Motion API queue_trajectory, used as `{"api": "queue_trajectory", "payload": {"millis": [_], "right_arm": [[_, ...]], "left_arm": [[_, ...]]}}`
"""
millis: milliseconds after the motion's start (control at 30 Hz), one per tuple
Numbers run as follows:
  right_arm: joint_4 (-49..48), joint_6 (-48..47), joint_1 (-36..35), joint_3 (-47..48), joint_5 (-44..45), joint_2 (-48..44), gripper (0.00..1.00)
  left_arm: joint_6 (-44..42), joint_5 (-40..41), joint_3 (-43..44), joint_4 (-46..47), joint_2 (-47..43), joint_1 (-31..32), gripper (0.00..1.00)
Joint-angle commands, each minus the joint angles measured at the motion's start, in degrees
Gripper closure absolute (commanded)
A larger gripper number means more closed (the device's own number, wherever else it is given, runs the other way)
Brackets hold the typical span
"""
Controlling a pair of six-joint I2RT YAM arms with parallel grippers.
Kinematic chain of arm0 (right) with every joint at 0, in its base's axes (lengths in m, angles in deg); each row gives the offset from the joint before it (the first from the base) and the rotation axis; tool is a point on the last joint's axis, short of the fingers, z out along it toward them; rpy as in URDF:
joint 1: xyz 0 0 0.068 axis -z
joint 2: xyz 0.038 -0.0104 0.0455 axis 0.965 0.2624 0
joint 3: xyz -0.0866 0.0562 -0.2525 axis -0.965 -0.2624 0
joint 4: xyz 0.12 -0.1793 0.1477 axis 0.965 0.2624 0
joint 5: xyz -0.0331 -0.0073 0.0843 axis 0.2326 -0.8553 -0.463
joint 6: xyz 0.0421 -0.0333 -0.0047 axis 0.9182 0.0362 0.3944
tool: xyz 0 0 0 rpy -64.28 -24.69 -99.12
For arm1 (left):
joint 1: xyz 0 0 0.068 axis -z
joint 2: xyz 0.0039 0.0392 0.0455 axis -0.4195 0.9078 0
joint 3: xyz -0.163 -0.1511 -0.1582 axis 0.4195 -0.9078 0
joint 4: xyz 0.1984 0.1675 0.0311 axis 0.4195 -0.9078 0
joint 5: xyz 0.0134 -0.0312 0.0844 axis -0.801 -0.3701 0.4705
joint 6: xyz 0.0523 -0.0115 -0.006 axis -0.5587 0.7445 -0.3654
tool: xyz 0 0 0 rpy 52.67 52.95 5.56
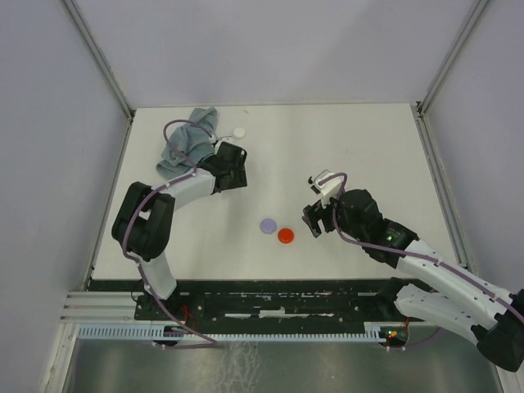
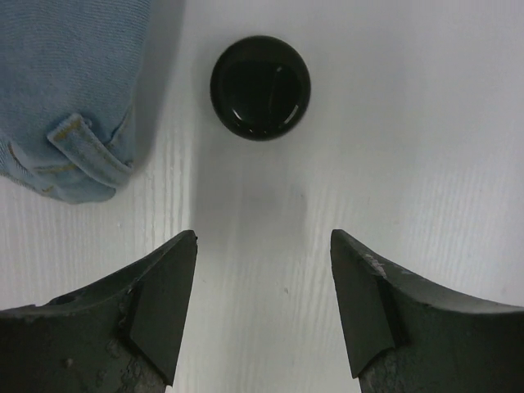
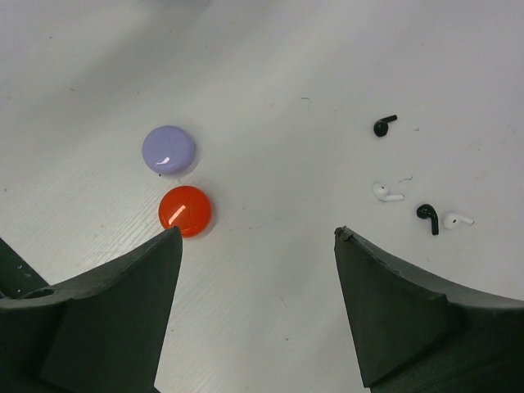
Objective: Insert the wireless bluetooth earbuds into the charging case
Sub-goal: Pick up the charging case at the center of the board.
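Small earbuds lie loose on the white table in the right wrist view: one black earbud (image 3: 383, 124), a white one (image 3: 386, 193), a second black one (image 3: 427, 218) and a second white one (image 3: 457, 220). Round closed charging cases lie apart: lavender (image 3: 169, 150) and red (image 3: 185, 210) side by side, and a black one (image 2: 260, 87). My right gripper (image 3: 257, 230) hangs open and empty, with the red case by its left fingertip and the earbuds to its right. Also open and empty, my left gripper (image 2: 263, 234) is just short of the black case.
A crumpled blue denim cloth (image 2: 70, 90) lies left of the black case, at the table's back left (image 1: 187, 143). A small white disc (image 1: 239, 132) sits beside it. Metal frame posts and white walls bound the table.
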Motion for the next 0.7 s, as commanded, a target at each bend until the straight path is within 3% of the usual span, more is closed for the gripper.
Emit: {"api": "queue_trajectory", "payload": {"millis": [0, 400, 667], "right_arm": [[-3.4, 0.5, 0.1, -0.3, -0.1, -1.0, 0.16], [-3.9, 0.5, 0.1, -0.5, -0.6, 0.1, 0.16], [-3.6, 0.5, 0.2, -0.3, -0.1, 0.4, 0.16]], "left_arm": [[-2.9, 1.6, 6.7, 1.6, 5.2, -2.3, 0.27], [-9.0, -3.9, 18.5, -0.4, 16.6, -6.6, 0.27], [-10.4, -4.6, 22.8, -2.6, 20.1, -6.8, 0.33]]}}
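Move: The black charging case I am going for lies about 9 cm ahead of my left hand, 1 cm to its left and 4 cm below. The white case sits some 16 cm farther out than the black one and 3 cm right of it. The denim cloth's middle is about 9 cm beyond it and 17 cm to its left. From my right hand the black case is roughly 26 cm ahead, 28 cm left and 16 cm down. I reach my left hand about 8.5 cm forward over the board to the black charging case, sinking about 3 cm, most quickly at the start and easing off as I arrive. I drift some 2 cm left on the way, then come about 1 cm back right. The wrist keeps its forward-and-down slant and the fingers stay open, ending with one tip on each side of the case, not yet squeezing. ##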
